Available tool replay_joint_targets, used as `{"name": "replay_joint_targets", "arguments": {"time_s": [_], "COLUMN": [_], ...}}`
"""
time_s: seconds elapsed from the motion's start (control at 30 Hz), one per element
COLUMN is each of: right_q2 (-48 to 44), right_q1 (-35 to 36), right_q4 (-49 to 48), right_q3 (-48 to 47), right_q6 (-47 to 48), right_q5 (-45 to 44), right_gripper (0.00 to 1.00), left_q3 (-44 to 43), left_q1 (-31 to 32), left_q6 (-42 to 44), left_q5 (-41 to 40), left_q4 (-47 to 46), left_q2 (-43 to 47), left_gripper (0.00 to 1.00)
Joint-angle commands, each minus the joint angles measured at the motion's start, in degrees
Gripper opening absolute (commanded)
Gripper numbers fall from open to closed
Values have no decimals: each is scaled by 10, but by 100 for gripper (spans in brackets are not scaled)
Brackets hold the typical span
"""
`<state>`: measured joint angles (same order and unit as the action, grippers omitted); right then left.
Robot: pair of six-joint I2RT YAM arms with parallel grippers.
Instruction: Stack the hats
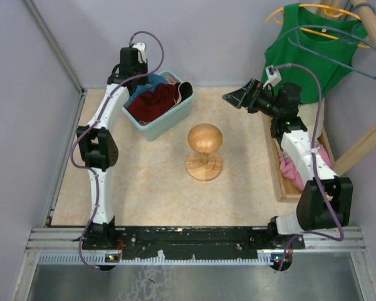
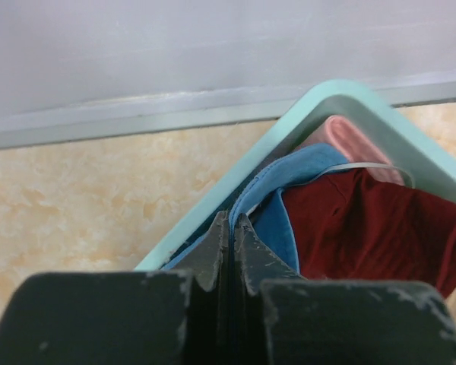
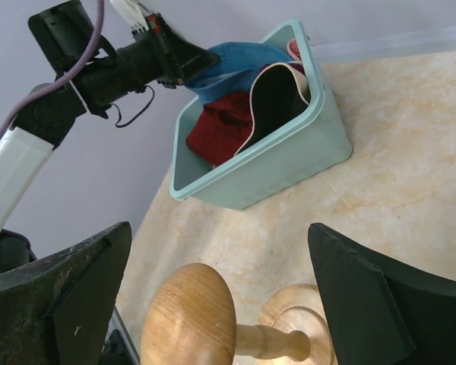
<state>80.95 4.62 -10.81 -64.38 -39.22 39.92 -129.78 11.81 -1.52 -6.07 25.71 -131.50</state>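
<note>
A teal basket (image 1: pixel 178 116) at the back left holds the hats. My left gripper (image 2: pixel 231 220) is shut on the brim of the blue hat (image 2: pixel 304 171) at the basket's back left side. The dark red hat (image 2: pixel 372 228) lies beside it, and a pale pinkish hat (image 2: pixel 349 141) stands against the far wall of the basket. From above, the left gripper (image 1: pixel 138 70) sits over the blue hat (image 1: pixel 151 81) and the dark red hat (image 1: pixel 153 103). My right gripper (image 1: pixel 235 99) hangs open and holds nothing. It is right of the basket and above the table.
A wooden hat stand (image 1: pixel 204 152) with a round head (image 3: pixel 190 312) stands mid-table, below the right gripper (image 3: pixel 219 228). A wooden tray (image 1: pixel 277 175) at the right edge holds pink cloth (image 1: pixel 290 170). A green tank top (image 1: pixel 313 50) hangs at the back right.
</note>
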Motion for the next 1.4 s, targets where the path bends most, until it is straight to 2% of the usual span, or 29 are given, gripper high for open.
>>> {"name": "replay_joint_targets", "arguments": {"time_s": [0.0, 0.2, 0.4, 0.53, 0.7, 0.8, 0.87, 0.97, 1.07, 1.17, 1.3, 1.37], "right_q2": [-35, -46, -65, -88, -112, -121, -126, -124, -116, -108, -99, -97], "right_q1": [-2, 1, 5, 5, 5, 5, 5, 5, 7, 15, 25, 29], "right_q4": [-33, -51, -45, -23, -12, -5, -3, -10, -33, -42, -50, -53], "right_q3": [7, 18, 30, 42, 65, 75, 80, 88, 97, 98, 99, 100], "right_q6": [-11, -29, -30, -18, -11, -7, -3, -5, -21, -22, -25, -25], "right_q5": [-4, -3, -4, -6, -7, -8, -7, -5, -2, -2, -4, -4], "right_gripper": [99, 99, 99, 99, 99, 99, 99, 99, 99, 99, 99, 99], "left_q3": [-49, -14, -51, -33, 117, 316, 406, 462, 478, 472, 424, 396], "left_q1": [1, 13, 16, 32, 89, 126, 146, 157, 157, 154, 118, 83], "left_q6": [45, 86, 96, 99, 133, 108, 87, 55, 39, 12, -27, -59], "left_q5": [41, 34, 11, 29, -19, -38, -35, -4, 40, 27, 49, 75], "left_q4": [-28, -36, -48, -44, -53, -131, -174, -175, -158, -161, -141, -119], "left_q2": [87, 157, 165, 176, 230, 311, 360, 388, 391, 404, 413, 407], "left_gripper": [0, 0, 0, 0, 0, 1, 2, 12, 35, 52, 68, 69]}}
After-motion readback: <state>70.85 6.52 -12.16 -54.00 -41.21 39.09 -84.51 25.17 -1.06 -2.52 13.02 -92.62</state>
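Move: The left hand already pinches the blue hat just inside the bin's far-left rim. The middle of the near rim, where that hat is taken, lies about 18 cm back and 8 cm right, roughly 3 cm lower. The dark red hat is some 12 cm back and 3 right; the hat stand is about 31 back and 19 right. From the empty right hand the near rim lies about 5 cm ahead, 20 left, 13 lower. Straight up some 23 cm and a little back goes the left hand, the blue hat's edge pinched, fingers tipping upward; then it swoops down, back and right to the bin's near rim, turning about 20 degrees clockwise. There the fingers open, let go of the hat and rise about 5 cm. The right hand, open and empty, drifts back 5 cm. ##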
